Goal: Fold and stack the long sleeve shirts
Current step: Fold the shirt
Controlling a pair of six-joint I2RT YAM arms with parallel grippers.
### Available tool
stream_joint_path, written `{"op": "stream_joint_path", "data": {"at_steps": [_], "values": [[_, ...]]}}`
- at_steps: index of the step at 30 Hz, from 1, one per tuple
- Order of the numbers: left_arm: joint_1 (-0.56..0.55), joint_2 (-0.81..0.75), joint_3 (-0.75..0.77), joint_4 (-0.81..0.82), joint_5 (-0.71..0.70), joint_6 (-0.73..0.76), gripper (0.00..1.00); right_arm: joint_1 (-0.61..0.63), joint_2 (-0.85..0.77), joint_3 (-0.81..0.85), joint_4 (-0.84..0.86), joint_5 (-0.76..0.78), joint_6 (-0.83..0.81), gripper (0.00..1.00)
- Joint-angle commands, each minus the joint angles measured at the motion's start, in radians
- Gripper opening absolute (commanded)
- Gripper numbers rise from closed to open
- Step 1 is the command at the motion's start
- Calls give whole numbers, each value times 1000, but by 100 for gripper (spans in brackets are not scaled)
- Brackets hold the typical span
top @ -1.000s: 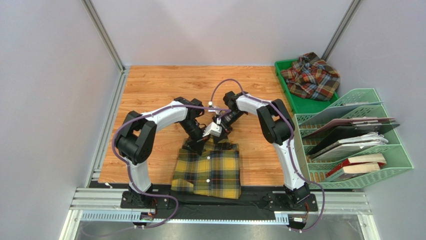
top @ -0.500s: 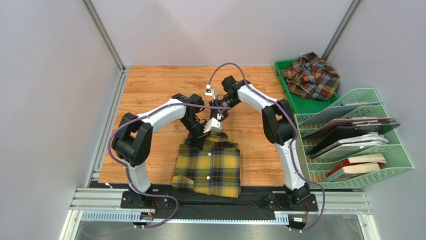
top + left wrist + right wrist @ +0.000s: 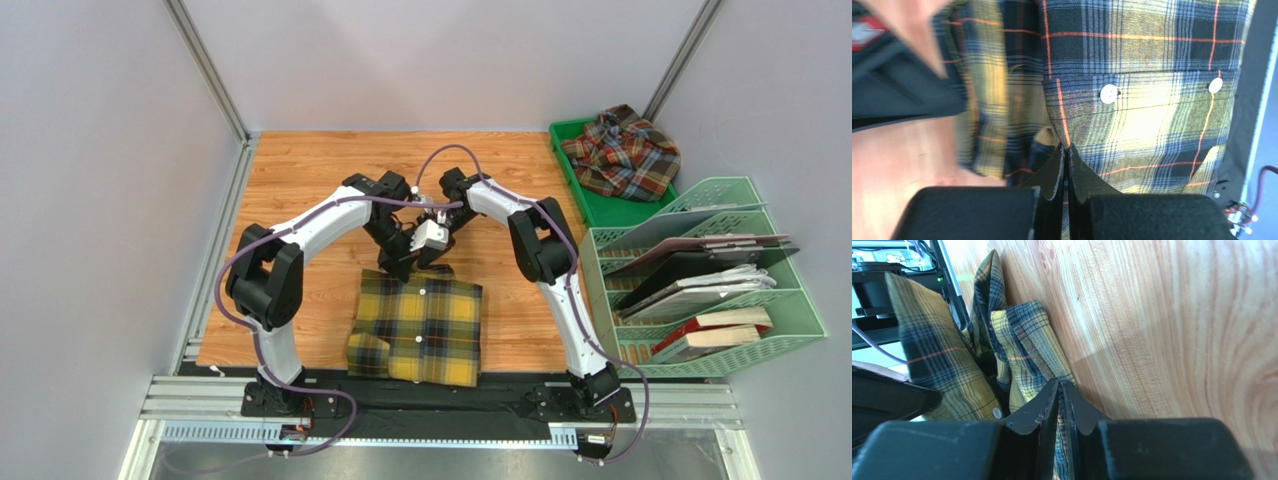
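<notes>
The yellow and black check long sleeve shirt (image 3: pixel 418 322) lies folded on the wooden table near the front edge, buttons up. Its far edge is bunched and lifted between both grippers. My left gripper (image 3: pixel 398 265) is shut on that edge near the button placket (image 3: pixel 1067 148). Just to its right, my right gripper (image 3: pixel 431 264) is shut on a bunched fold of the same shirt (image 3: pixel 1061 384) right above the wood. The rust-red check shirt (image 3: pixel 622 152) lies crumpled in the green tray (image 3: pixel 600 208) at the back right.
A mint-green file rack (image 3: pixel 735 355) holding books and folders stands along the right side. Grey walls enclose the table on three sides. A black strip and metal rail (image 3: pixel 440 400) run along the near edge by the arm bases.
Both grippers have moved farther from the bases, drawing the yellow shirt's far edge with them. The shirt has slid slightly away from the front edge and lies flatter.
</notes>
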Motion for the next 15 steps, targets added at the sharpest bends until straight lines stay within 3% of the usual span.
{"op": "stream_joint_path", "data": {"at_steps": [1,10,15], "values": [[39,53,100,19,-19,-7,0,6,-11,-7,-15,34,-45,18],[79,164,211,28,-68,16,0,5,-20,-3,-44,31,-97,18],[79,194,214,115,-86,-36,0,-1,-20,5,-52,40,-114,18]]}}
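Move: The shirt edge pinned between the right fingers is what the left hand, already gripping the shirt's raised edge, heads for: about 7 cm ahead, 4 cm to its right and 7 cm below. The shirt's buttoned body spreads about 9 cm behind the left hand, 2 cm right and 6 cm below; the loose folded corner is 15 cm back and 8 cm left, down on the table. For the right hand the pinned edge is right at its fingertips. Forward and, in the second half, slightly down goes the left hand, about 6.5 cm out, keeping its shut pinch on the raised shirt edge and hauling the shirt body along behind, towards the cloth under the right gripper; its wrist turns only some five degrees counter-clockwise. The right hand stays low at the table, keeping its pinch on its part of the shirt. ##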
